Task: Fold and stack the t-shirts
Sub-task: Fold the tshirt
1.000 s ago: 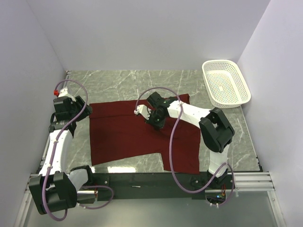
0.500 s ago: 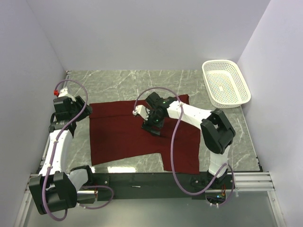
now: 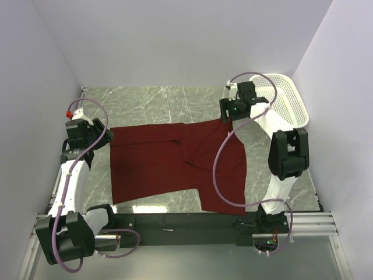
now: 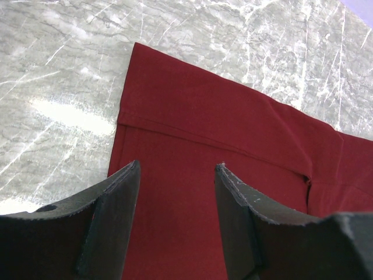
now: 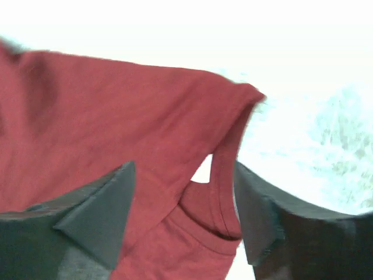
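Observation:
The dark red t-shirt [image 3: 157, 163] lies spread flat on the marble table [image 3: 151, 102], with a crease near its middle. My left gripper [image 3: 106, 137] hangs open over the shirt's far left corner; in the left wrist view its jaws [image 4: 178, 169] stand apart above the red cloth [image 4: 221, 134], holding nothing. My right gripper [image 3: 231, 115] is at the shirt's far right corner. In the right wrist view its jaws [image 5: 183, 175] are open, with a ribbed hem of the shirt [image 5: 116, 105] between them. Whether they touch the cloth I cannot tell.
A white perforated basket [image 3: 285, 111] stands at the back right, partly behind my right arm. Bare marble [image 4: 58, 70] shows to the left of and behind the shirt. Lilac walls close in the table on three sides.
My right gripper has opened, let go of the cloth at the shirt's middle and swung to the far right corner. The shirt lies flatter. The left arm has not moved.

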You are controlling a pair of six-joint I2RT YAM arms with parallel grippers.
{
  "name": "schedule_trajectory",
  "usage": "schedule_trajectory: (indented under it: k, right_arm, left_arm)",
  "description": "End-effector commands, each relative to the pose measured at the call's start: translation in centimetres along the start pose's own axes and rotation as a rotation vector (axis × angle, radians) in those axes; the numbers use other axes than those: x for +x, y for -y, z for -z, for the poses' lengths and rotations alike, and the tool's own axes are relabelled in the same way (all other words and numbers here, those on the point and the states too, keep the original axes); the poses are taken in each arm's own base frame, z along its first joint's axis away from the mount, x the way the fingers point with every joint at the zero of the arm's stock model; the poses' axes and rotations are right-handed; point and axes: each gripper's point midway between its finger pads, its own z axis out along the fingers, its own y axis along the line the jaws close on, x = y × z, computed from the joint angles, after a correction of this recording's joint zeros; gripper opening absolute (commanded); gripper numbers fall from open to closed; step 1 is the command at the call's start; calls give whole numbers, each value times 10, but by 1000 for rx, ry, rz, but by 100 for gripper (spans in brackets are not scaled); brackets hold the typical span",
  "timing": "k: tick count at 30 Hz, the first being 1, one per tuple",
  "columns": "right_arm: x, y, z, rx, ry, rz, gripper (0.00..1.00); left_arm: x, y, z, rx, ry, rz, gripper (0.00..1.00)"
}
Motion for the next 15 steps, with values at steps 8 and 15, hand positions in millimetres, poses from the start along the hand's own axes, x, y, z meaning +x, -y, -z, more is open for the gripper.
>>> schedule_trajectory:
  k: [8, 15]
  right_arm:
    - [-6, 34, -39, 1, -50, -330, 59]
    - [-4, 41, -58, 4, -73, -346, 54]
  left_arm:
    - [-4, 5, 0, 31, 17, -20, 60]
    - [-3, 4, 0, 26, 16, -21, 60]
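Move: The t-shirt's far right corner, a small ridged fold, lies about 5 cm ahead of the open right hand, 4 cm to its right and 8 cm below. The shirt's white label is roughly 7 cm nearer the base than that corner, 3 cm to the hand's right, and the laundry basket's middle is some 25 cm right and 10 cm ahead. From the idle left hand the corner is about 55 cm right, 16 cm ahead and 13 cm lower. The right hand sinks about 6 cm towards the t-shirt's far right corner, reaching some 4 cm forward and easing a little to its right as it comes down over the cloth. On the way the wrist turns roughly 15 degrees clockwise and the fingers tip more steeply down, their gap narrowing partway but staying open astride the ridged fold, with no grip taken yet. ##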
